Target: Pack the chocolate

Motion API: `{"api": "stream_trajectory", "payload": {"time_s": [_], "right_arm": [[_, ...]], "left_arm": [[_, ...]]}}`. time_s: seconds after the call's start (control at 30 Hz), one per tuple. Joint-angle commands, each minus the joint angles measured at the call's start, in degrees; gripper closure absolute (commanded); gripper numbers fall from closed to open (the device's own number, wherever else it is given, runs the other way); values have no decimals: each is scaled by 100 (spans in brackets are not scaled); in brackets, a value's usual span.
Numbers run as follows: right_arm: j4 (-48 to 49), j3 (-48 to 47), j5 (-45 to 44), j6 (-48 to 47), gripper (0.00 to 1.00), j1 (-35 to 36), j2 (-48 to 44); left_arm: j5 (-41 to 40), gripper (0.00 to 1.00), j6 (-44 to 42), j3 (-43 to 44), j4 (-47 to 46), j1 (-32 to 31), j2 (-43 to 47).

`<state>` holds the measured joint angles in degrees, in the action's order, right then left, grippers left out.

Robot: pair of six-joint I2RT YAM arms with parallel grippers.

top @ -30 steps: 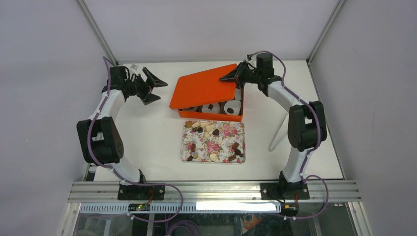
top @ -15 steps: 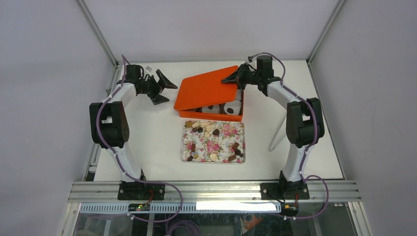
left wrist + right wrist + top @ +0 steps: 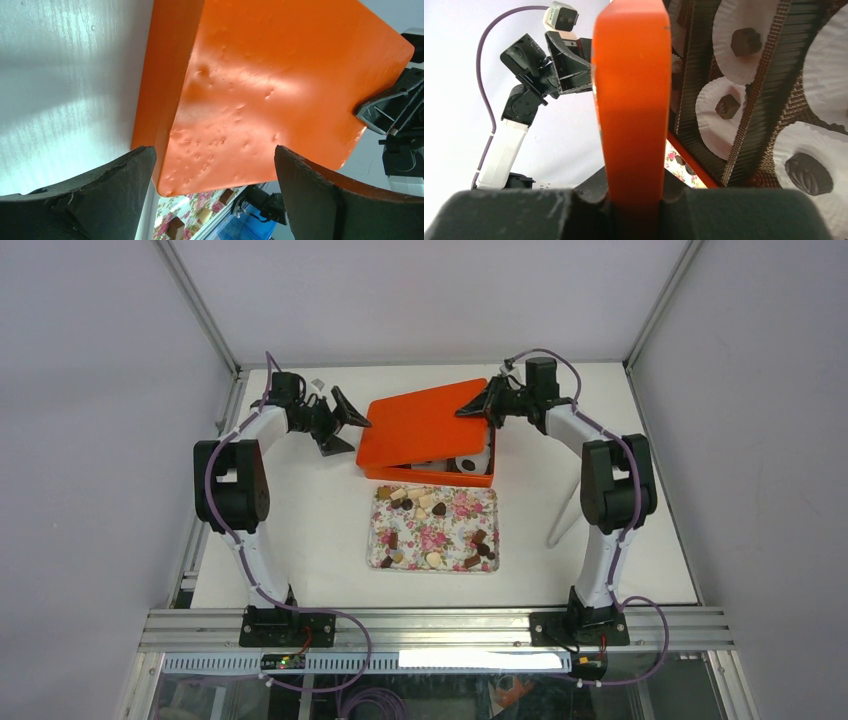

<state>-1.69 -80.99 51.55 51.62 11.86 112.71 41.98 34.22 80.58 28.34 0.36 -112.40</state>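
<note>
Several chocolate pieces (image 3: 438, 509), dark and cream, lie on the flowered tray (image 3: 458, 543). Behind it stands the orange box (image 3: 428, 476) with white paper cups; three cups hold dark chocolate (image 3: 745, 41). The orange lid (image 3: 425, 423) lies tilted over the box, leaving the box's near right part uncovered. My right gripper (image 3: 478, 408) is shut on the lid's far right corner; the lid's edge (image 3: 633, 100) sits between its jaws. My left gripper (image 3: 348, 427) is open, its fingers (image 3: 90, 197) on either side of the lid's left corner (image 3: 240, 100), not touching it.
The tray sits just in front of the box, at the table's middle. A thin pale rod (image 3: 568, 502) leans at the right of the table. Frame posts stand at the table's back corners.
My left gripper has swung right to the lid's left edge. My right gripper has lowered the lid further over the box, hiding most of the cups.
</note>
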Motion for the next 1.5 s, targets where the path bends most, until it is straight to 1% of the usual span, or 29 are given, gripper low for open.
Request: {"api": "stream_trajectory", "payload": {"time_s": [0.0, 0.07, 0.13, 0.17, 0.23, 0.3, 0.33, 0.37, 0.63, 0.67, 0.7, 0.73, 0.83, 1.03, 1.13, 1.27, 1.47], "right_arm": [[-167, -82, 148, -410, 100, -154, -7], [-314, -90, 100, -502, 100, -182, -11], [-445, -89, 44, -576, 92, -195, -23], [-538, -100, 3, -649, 88, -193, -40], [-802, -118, -142, -815, 75, -200, -97], [-1260, -199, -418, -1070, 64, -215, -145], [-1485, -258, -550, -1207, 56, -218, -168], [-1675, -301, -626, -1272, 52, -230, -196], [-2557, -452, -626, -1272, 52, -241, -547], [-2761, -526, -745, -1372, 46, -237, -579], [-2932, -572, -1695, -1937, 15, -237, -623], [-3086, -609, -1985, -2072, 10, -238, -678], [-3315, -633, -2566, -2239, 7, -254, -841], [-3623, -728, -3009, -2547, 6, -262, -833], [-3629, -720, -2936, -2641, 4, -265, -722], [-3518, -731, -2586, -2642, 1, -263, -424], [-3232, -588, -2320, -2473, 1, -289, -188]], "left_arm": [[16, 7, -277, 321, 155, -19, -19], [-53, 6, -318, 314, 159, -135, 7], [-56, 6, -330, 340, 174, -197, -24], [-76, 6, -328, 356, 181, -207, -47], [-108, 7, -342, 371, 193, -228, -70], [-126, 7, -361, 387, 200, -253, -110], [-128, 7, -369, 398, 205, -265, -125], [-145, 7, -372, 398, 214, -279, -143], [-155, 6, -406, 410, 241, -293, -181], [-157, 6, -399, 413, 237, -299, -182], [-156, 6, -403, 427, 236, -306, -180], [-155, 6, -407, 436, 241, -308, -181], [-166, 6, -407, 473, 237, -330, -193], [-230, 6, -437, 559, 279, -449, -183], [-251, 6, -475, 611, 337, -525, -197], [-260, 6, -464, 686, 381, -626, -238], [-269, 6, -422, 694, 379, -676, -279]]}}
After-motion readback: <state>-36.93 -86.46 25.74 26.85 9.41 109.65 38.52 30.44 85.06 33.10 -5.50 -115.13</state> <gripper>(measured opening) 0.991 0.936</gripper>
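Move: The orange box that the lid is meant for has its middle about 11 cm to the left of the right hand, some 7 cm back and 11 cm below; the right hand holds the lid's raised right end. The floral tray lies some 24 cm back, 11 cm left and 14 cm below. From the open left hand, the lid's middle is about 15 cm right and 2 cm ahead at similar height, the box's middle 16 cm right, 1 cm back and 5 cm below. Its pinch on the lid's raised end ends as the right hand sinks about 5 cm towards the box and opens; it then backs off right some 9 cm, spreading its fingers wide and tipping them about 35 degrees further down, and finally sinks again at the lid's right end. The left hand, staying wide open, eases right a few centimetres in two short steps against the lid's left end, dipping slightly. ##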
